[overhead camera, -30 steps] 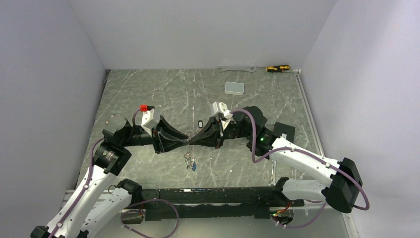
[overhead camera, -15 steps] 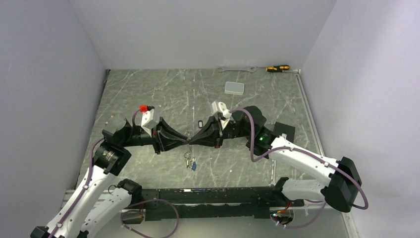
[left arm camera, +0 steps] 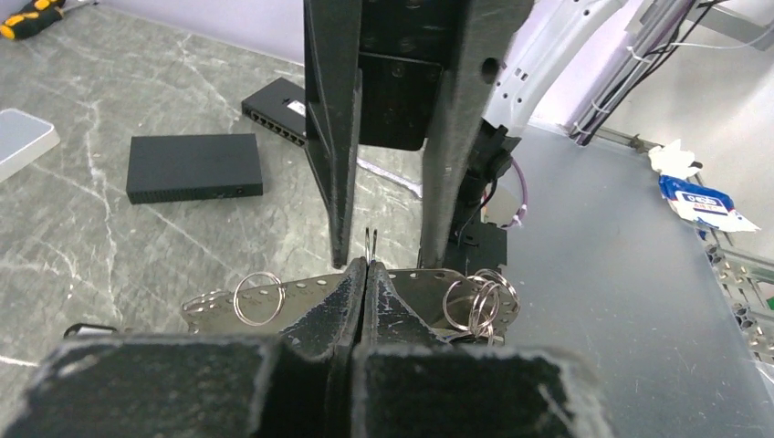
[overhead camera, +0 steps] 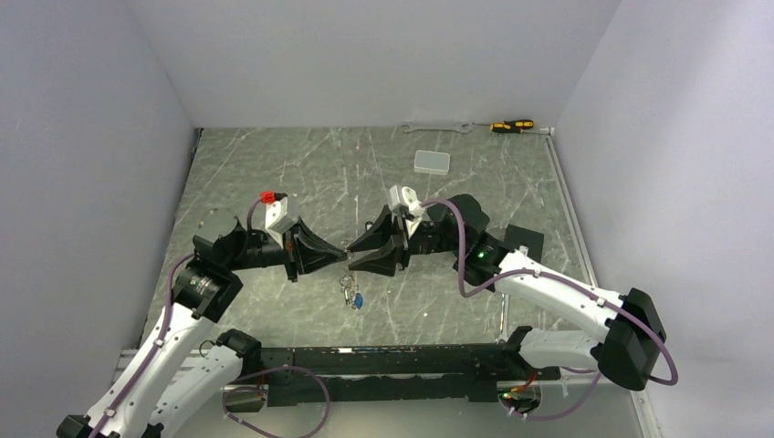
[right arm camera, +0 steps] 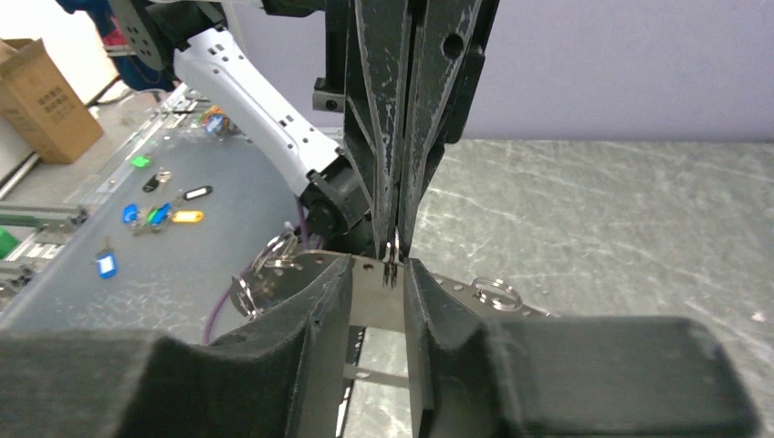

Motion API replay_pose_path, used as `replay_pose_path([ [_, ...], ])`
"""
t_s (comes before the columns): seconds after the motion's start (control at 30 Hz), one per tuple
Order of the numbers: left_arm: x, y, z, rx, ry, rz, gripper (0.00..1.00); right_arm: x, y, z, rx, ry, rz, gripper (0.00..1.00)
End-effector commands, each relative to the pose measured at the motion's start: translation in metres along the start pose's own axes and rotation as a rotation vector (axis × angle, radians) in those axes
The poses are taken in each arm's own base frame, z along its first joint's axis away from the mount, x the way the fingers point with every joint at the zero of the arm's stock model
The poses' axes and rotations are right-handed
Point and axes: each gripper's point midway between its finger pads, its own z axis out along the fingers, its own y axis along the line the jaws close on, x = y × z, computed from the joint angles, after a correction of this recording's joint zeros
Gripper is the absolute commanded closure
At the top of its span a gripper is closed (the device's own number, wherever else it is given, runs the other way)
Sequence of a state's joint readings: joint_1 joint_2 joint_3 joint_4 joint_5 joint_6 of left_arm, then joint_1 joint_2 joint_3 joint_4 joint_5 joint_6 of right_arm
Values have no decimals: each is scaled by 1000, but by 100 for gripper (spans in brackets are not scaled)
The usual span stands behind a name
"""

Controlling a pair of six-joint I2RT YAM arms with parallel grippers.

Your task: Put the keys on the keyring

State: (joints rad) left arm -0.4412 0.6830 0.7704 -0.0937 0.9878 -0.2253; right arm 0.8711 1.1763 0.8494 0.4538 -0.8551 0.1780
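Note:
My left gripper (overhead camera: 339, 256) is shut at mid-table, its tips (left arm camera: 367, 266) pinching a thin silvery wire ring, the keyring (left arm camera: 370, 241), seen edge-on. My right gripper (overhead camera: 356, 255) faces it tip to tip and stands open, one finger on each side of that ring (right arm camera: 391, 261) without touching it; nothing is between its pads (right arm camera: 377, 272) but the ring's edge. Under the two tips hangs a bunch of small silvery keys (overhead camera: 350, 292) with a blue tag (overhead camera: 357, 301). A perforated metal strip (left arm camera: 411, 285) carrying split rings (left arm camera: 256, 297) shows just past the fingertips.
At the back wall lie a silver spanner (overhead camera: 436, 128) and a yellow-black screwdriver (overhead camera: 511, 125); a clear plastic box (overhead camera: 432, 161) is nearer. A flat black box (left arm camera: 193, 167) sits right of the grippers. Spare tagged keys (right arm camera: 160, 215) lie on the grey shelf behind the arm bases.
The right gripper's jaws have spread apart and let go of the ring. The left gripper has closed fully on it. The key bunch still hangs in the same spot.

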Motion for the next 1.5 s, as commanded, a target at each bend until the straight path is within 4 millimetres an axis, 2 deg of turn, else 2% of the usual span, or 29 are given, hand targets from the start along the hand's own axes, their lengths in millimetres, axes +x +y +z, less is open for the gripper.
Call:
replay_pose_path([
  [0.0,-11,4,-4,-56,-14,53,100,-27,-3,-3,45,-55,-89,53],
  [0.13,-10,6,-7,-87,-1,57,100,-27,-9,-8,102,-47,-99,48],
  [0.23,-10,12,-9,-131,4,45,100,-28,-21,-14,199,-54,-107,48],
  [0.47,-3,26,-15,-221,37,77,100,-36,-84,-58,669,-122,-82,44],
  [0.6,8,51,-27,-362,86,134,100,-17,-115,-80,888,-58,0,42],
  [0.73,14,73,-40,-508,67,150,100,11,-139,-91,1035,73,90,42],
  [0.87,18,81,-48,-582,56,139,100,43,-156,-99,1151,223,191,42],
  [0.93,19,83,-50,-595,56,136,100,64,-164,-97,1176,308,216,43],
  [1.03,21,83,-49,-593,54,137,100,84,-170,-92,1168,381,232,44],
  [1.2,28,74,-39,-512,51,95,100,102,-179,-83,1143,443,238,43],
  [1.3,31,65,-35,-454,65,101,100,112,-181,-71,1092,471,264,40],
  [1.47,33,61,-34,-432,75,96,100,131,-183,-52,1033,518,346,41],
])
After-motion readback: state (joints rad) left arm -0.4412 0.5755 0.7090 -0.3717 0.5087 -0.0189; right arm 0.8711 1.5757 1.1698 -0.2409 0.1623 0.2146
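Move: The loose key with its black tag lies on the table about 28 cm ahead of the right hand, some 2 cm to its right and 31 cm below. The metal keyring band runs between this hand's opening pads, about 1 cm to the left and 1 cm back. The black box stands roughly 24 cm to the right of the key and 2 cm farther out. From the left hand, which already grips the band, the key is about 28 cm ahead, 3 cm right and 31 cm below. Leaving the keyring band to the left fingers, the right hand draws off forward and a little right, swinging clockwise some 60 degrees as it opens wider, then drops about 16 cm towards the tagged key, fingers tipping down. The left hand keeps its grip, carrying the band down, forward and left while turning about 25 degrees counter-clockwise. ##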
